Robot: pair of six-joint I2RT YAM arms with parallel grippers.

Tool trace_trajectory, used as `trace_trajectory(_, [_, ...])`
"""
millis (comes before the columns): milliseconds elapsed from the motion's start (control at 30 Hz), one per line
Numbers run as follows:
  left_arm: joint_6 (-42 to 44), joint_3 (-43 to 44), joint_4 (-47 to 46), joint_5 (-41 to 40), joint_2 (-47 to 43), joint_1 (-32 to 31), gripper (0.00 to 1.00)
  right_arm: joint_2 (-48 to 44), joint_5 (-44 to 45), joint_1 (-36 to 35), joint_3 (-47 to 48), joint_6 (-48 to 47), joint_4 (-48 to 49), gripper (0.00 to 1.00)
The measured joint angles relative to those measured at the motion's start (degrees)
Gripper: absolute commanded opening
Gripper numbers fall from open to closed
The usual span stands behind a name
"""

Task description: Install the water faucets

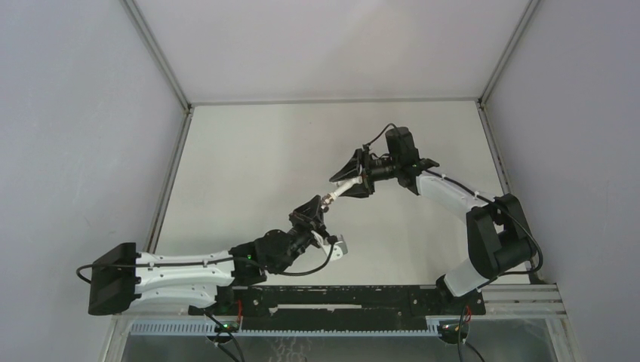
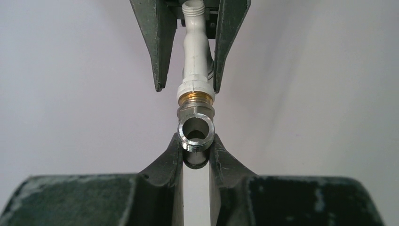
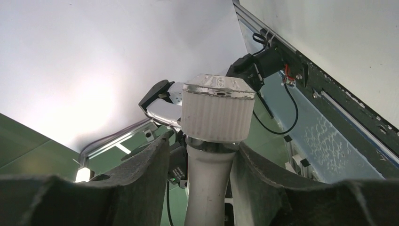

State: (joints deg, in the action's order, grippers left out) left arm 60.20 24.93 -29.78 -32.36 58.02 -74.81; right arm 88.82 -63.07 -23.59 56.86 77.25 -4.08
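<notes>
The water faucets hang joined above the table's middle: a white plastic tap piece [image 1: 344, 188] screwed by a brass thread into a grey metal fitting [image 1: 327, 199]. My left gripper [image 1: 317, 206] is shut on the metal fitting [image 2: 196, 134], whose open bore faces the left wrist camera. My right gripper [image 1: 353, 178] straddles the white tap piece [image 2: 194, 56] with its jaws open. A gap shows beside the stem [image 3: 207, 188], below the ribbed cap [image 3: 218, 115]. Seen from the left wrist, the right gripper [image 2: 188, 88] has daylight on both sides of the tap.
Grey enclosure walls [image 1: 83, 151] rise left and right of the pale table [image 1: 249, 158]. A black mounting rail [image 1: 340, 298] runs along the near edge. The left arm [image 3: 162, 101] shows behind the tap in the right wrist view.
</notes>
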Motion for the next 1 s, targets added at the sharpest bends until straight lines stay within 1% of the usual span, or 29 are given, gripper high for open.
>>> trace_trajectory(33, [-1.27,-0.07,0.31,0.00,-0.31,-0.04,0.00,0.00,0.11,-0.20,0.00,-0.07,-0.11,0.58])
trace_trajectory(67, [-2.05,-0.13,0.39,-0.02,-0.46,-0.09,0.00,0.00,0.17,-0.24,0.00,-0.13,-0.13,0.63])
trace_trajectory(100, [-3.15,-0.22,0.50,-0.02,-0.66,-0.09,0.00,-0.04,0.22,-0.28,0.00,-0.24,-0.13,0.65])
trace_trajectory(133, [-3.96,-0.31,0.57,-0.02,-0.83,-0.09,0.00,-0.09,0.22,-0.33,0.00,-0.28,-0.17,0.76])
trace_trajectory(167, [-5.05,-0.42,0.72,0.00,-1.09,-0.09,0.00,-0.24,0.26,-0.33,0.00,-0.55,-0.24,0.81])
trace_trajectory(200, [-6.14,-0.57,0.90,0.04,-1.42,-0.11,0.00,-0.48,0.39,-0.26,0.00,-0.72,-0.39,0.97])
trace_trajectory(233, [-7.17,-0.66,1.27,0.15,-1.86,-0.20,0.00,-1.03,0.79,-0.04,0.00,-1.29,-0.52,0.99])
trace_trajectory(333, [-10.10,-0.90,2.40,0.70,-3.82,-0.48,0.00,-3.65,1.46,0.83,0.20,-3.50,-1.53,0.99])
trace_trajectory(467, [-14.58,-1.25,4.24,1.20,-7.74,-0.55,0.00,-7.74,1.70,2.84,1.38,-8.52,-5.95,1.00])
trace_trajectory(633, [-23.17,-1.25,8.85,3.08,-13.77,1.27,0.00,-10.05,1.60,3.82,1.81,-15.82,-11.87,1.00])
trace_trajectory(700, [-27.65,-1.14,11.80,4.20,-16.11,3.26,0.00,-11.04,1.38,4.22,1.81,-19.06,-14.40,1.00])
trace_trajectory(767, [-34.14,-0.81,16.48,7.48,-19.47,6.49,0.00,-12.96,1.25,4.74,1.81,-23.41,-16.87,0.99])
trace_trajectory(800, [-35.17,-0.74,17.20,7.91,-19.96,7.93,0.00,-14.40,1.36,5.18,1.81,-25.73,-17.84,0.99])
trace_trajectory(833, [-38.18,-0.09,19.87,9.99,-21.18,10.14,0.00,-16.22,1.62,5.64,1.81,-28.30,-18.73,0.99])
trace_trajectory(933, [-46.53,3.58,27.28,17.64,-23.69,16.90,0.00,-24.06,3.96,6.32,1.81,-36.61,-20.11,0.98])
trace_trajectory(1000, [-51.39,6.47,30.95,22.77,-24.85,20.48,0.00,-30.05,4.92,6.34,1.05,-40.50,-17.16,0.98])
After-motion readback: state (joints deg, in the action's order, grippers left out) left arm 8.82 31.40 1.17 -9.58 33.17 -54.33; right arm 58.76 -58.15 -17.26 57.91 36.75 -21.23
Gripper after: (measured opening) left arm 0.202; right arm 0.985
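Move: The left hand still grips the metal tee, with the white faucet's middle about 5 cm ahead and 5 cm to its right, at its height. The right hand's already loosening fingers straddle that faucet, whose middle is about 1 cm ahead and level left to right; the tee is some 4 cm back and 5 cm left of the right hand, at its height. Right fingers open off the faucet, rising about 9 cm, rightward, back; left hand carries it 6 cm leftward. ##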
